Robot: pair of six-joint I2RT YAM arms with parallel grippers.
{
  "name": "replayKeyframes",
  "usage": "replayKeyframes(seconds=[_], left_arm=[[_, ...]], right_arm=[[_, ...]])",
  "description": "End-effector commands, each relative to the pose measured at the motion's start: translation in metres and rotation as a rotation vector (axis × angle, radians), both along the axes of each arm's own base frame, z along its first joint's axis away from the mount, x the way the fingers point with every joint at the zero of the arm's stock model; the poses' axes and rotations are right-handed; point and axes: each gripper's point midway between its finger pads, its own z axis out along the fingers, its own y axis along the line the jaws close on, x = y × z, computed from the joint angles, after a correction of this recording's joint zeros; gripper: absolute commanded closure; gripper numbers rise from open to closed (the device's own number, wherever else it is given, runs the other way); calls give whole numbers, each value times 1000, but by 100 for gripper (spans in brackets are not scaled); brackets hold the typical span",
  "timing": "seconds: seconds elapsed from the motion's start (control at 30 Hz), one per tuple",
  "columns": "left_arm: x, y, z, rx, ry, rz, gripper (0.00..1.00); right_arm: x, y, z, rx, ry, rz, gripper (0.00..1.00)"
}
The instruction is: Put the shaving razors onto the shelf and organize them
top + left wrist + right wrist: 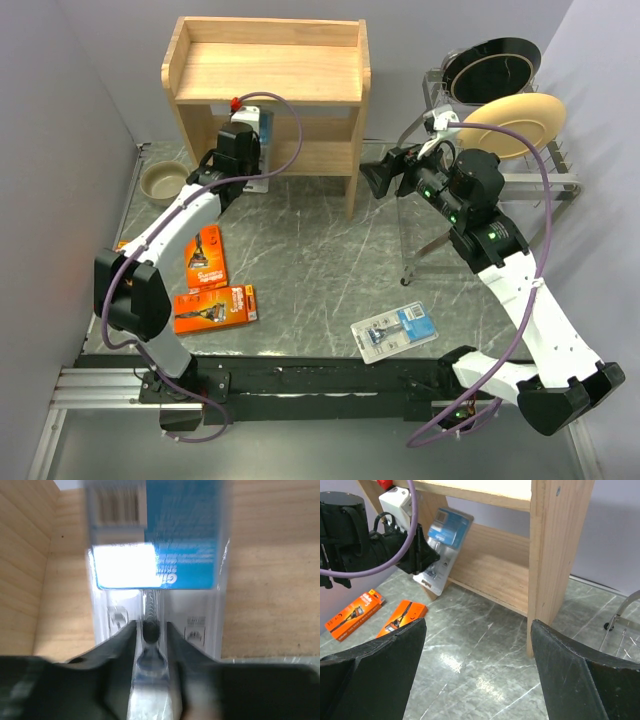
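The light wood shelf (265, 70) stands at the back of the table. My left gripper (245, 150) is at its lower board, shut on a clear blister razor pack (157, 555) with a blue card. The fingers (120, 645) press either side of the razor's bulge. Seen from the right wrist, this pack (445, 540) leans tilted over the board's front edge. Three orange razor packs (205, 257) (215, 307) lie on the table at the left. Another blister pack (396, 332) lies near the front. My right gripper (375, 178) hovers open and empty right of the shelf.
A wire dish rack (560, 180) with a black plate (492, 66) and a tan plate (515, 125) stands at the back right. A tan bowl (165, 182) sits left of the shelf. The shelf's side panel (555, 545) is close in front of my right gripper (477, 630).
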Motion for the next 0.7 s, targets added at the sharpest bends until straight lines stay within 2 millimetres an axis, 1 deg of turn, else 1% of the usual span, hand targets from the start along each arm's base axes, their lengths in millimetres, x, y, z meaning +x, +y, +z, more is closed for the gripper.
replayKeyframes(seconds=[0.0, 0.07, 0.1, 0.23, 0.27, 0.37, 0.4, 0.47, 0.5, 0.53, 0.6, 0.63, 0.67], left_arm=[[12, -6, 6, -29, -62, -18, 58], [10, -7, 8, -37, -63, -21, 52], [10, -8, 14, -44, -73, -29, 50], [8, -9, 33, -54, -104, -41, 47], [7, -9, 40, -60, -117, -37, 42], [-2, -7, 54, -71, -127, -48, 38], [-9, -6, 62, -79, -136, -52, 37], [-21, -4, 64, -90, -130, -62, 35], [-23, -3, 61, -90, -123, -61, 35], [-27, 0, 53, -75, -104, -52, 35], [-32, 6, 49, -61, -97, -34, 35], [-36, 12, 42, -44, -84, -20, 35], [-41, 14, 46, -43, -96, -22, 35]], right_arm=[[-5, -2, 10, 6, -40, -2, 8], [-6, -3, 9, 6, -40, -5, 8], [-5, -3, 8, 5, -38, -4, 8], [-4, -2, 6, 7, -35, -2, 8], [-5, -2, 8, 9, -40, -2, 8], [-4, -1, 7, 11, -37, -1, 8], [-4, -1, 7, 11, -37, -1, 8], [-3, -1, 4, 14, -32, -4, 8], [-3, -1, 4, 16, -32, -4, 8], [-3, 0, 1, 14, -26, -1, 8], [-3, 2, 1, 20, -20, 10, 8], [-3, 3, 0, 19, -19, 12, 8], [-2, 3, -1, 19, -15, 12, 8]])
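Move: The left hand still has the clear-and-blue razor pack between its barely loosened fingers, its blue end tilted up over the lower shelf, whose middle lies about 8 cm ahead, 5 cm right and 4 cm below. The shelf's left side panel is some 10 cm left and 8 cm ahead, the bowl about 20 cm left, level with the hand and 23 cm down. From the idle right hand, that lower shelf is roughly 25 cm ahead, 17 cm left and 20 cm lower. Holding nearly in place at the front edge of the lower shelf, the left hand spreads its fingers from about a third to two thirds open and lets go of the razor pack. With the fingers staying wide and the wrist barely turning, it then draws straight back about 3 cm, away from the shelf and towards the robot, rising slightly at the very end. ##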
